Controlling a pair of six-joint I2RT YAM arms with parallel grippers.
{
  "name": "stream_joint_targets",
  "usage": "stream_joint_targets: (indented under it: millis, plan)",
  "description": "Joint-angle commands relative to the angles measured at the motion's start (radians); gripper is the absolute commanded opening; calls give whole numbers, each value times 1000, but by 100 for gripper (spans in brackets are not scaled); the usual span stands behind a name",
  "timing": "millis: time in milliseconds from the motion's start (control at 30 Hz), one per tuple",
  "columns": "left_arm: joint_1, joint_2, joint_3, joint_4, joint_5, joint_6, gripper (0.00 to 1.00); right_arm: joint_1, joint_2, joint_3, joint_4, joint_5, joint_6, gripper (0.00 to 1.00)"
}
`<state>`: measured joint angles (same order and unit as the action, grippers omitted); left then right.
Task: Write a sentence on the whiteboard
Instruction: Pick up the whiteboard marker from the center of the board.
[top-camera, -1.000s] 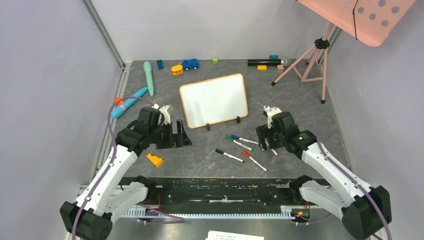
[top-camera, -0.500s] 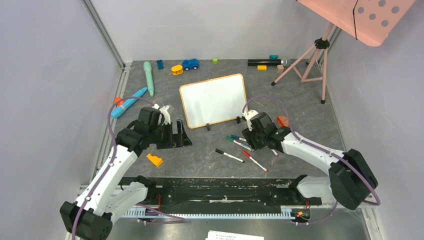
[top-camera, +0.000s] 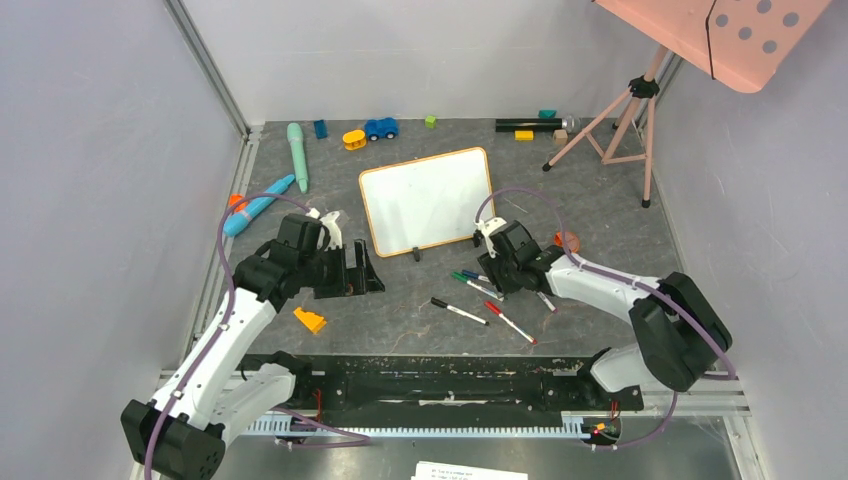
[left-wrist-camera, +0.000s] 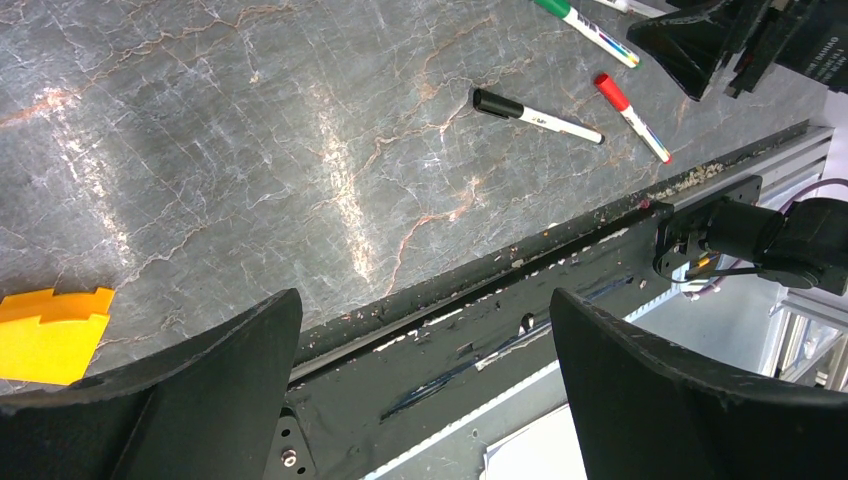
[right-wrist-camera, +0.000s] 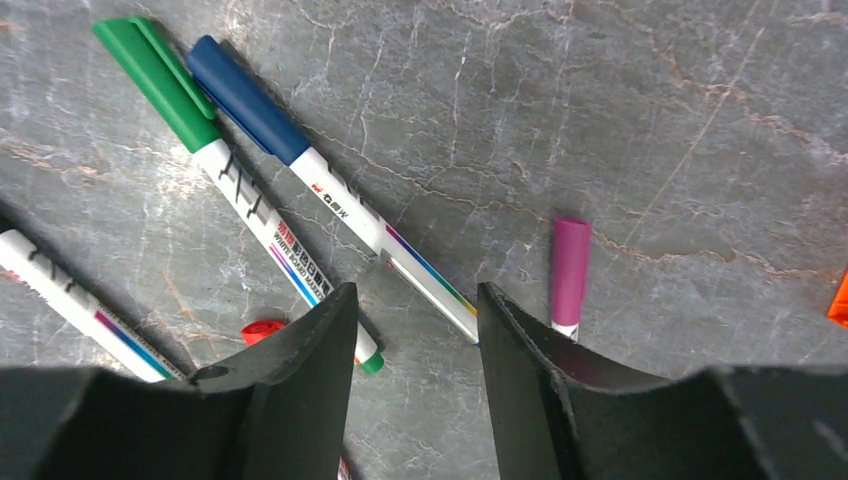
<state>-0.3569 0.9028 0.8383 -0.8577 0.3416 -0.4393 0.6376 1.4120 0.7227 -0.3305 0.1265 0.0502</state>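
The whiteboard (top-camera: 428, 200) lies in the middle of the table, its face blank; no sentence shows on it. Several markers lie in front of it: blue (right-wrist-camera: 320, 185), green (right-wrist-camera: 230, 180), purple (right-wrist-camera: 570, 272), red (top-camera: 510, 322) and black (top-camera: 458, 311). My right gripper (top-camera: 497, 272) is open and empty, low over the blue and green markers (right-wrist-camera: 413, 300). My left gripper (top-camera: 362, 272) is open and empty at the left, apart from the markers. In the left wrist view (left-wrist-camera: 425, 310) it hangs over the table's front edge.
A yellow block (top-camera: 309, 320) lies near my left gripper. Toys sit along the back: teal pens (top-camera: 297, 155), a blue car (top-camera: 380, 128), a yellow piece (top-camera: 354, 139), a black bar (top-camera: 528, 125). A pink tripod (top-camera: 630, 120) with a dotted panel stands at the back right. An orange piece (top-camera: 566, 241) lies right of the board.
My right arm has swung left and forward, bringing its gripper from right of the markers to just over the blue and green ones. The left arm has not moved.
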Motion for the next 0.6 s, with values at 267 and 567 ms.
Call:
stream_joint_targets:
  millis: [267,567]
  plan:
    - [-4,-2,0,31,28,30,100,-4,106,55,28,-36,43,2]
    - [-3,7,16,53,83,35,100,-4,-42,112,-54,-37,34,0]
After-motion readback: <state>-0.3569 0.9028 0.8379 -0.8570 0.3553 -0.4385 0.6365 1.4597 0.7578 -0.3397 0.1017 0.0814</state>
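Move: Just ahead and to the left of the right hand lies the blue marker, its middle about 3 cm forward, 3 cm left and 2 cm below, its tail end almost between the fingertips. The green marker lies 2 cm ahead and some 6 cm left; the purple one 1 cm ahead, about 7 cm right; the red one roughly 6 cm back and 1 cm right. From the left hand the blue marker is some 23 cm right, 5 cm ahead and 15 cm down. Sinking about 1.5 cm onto the tail end of the blue marker, the right hand drifts some 1 cm left while its half-open fingers shut and pinch the white barrel a little way in from the tail. It then rises about 1 cm, keeping that pinch, the wrist hardly turning. ##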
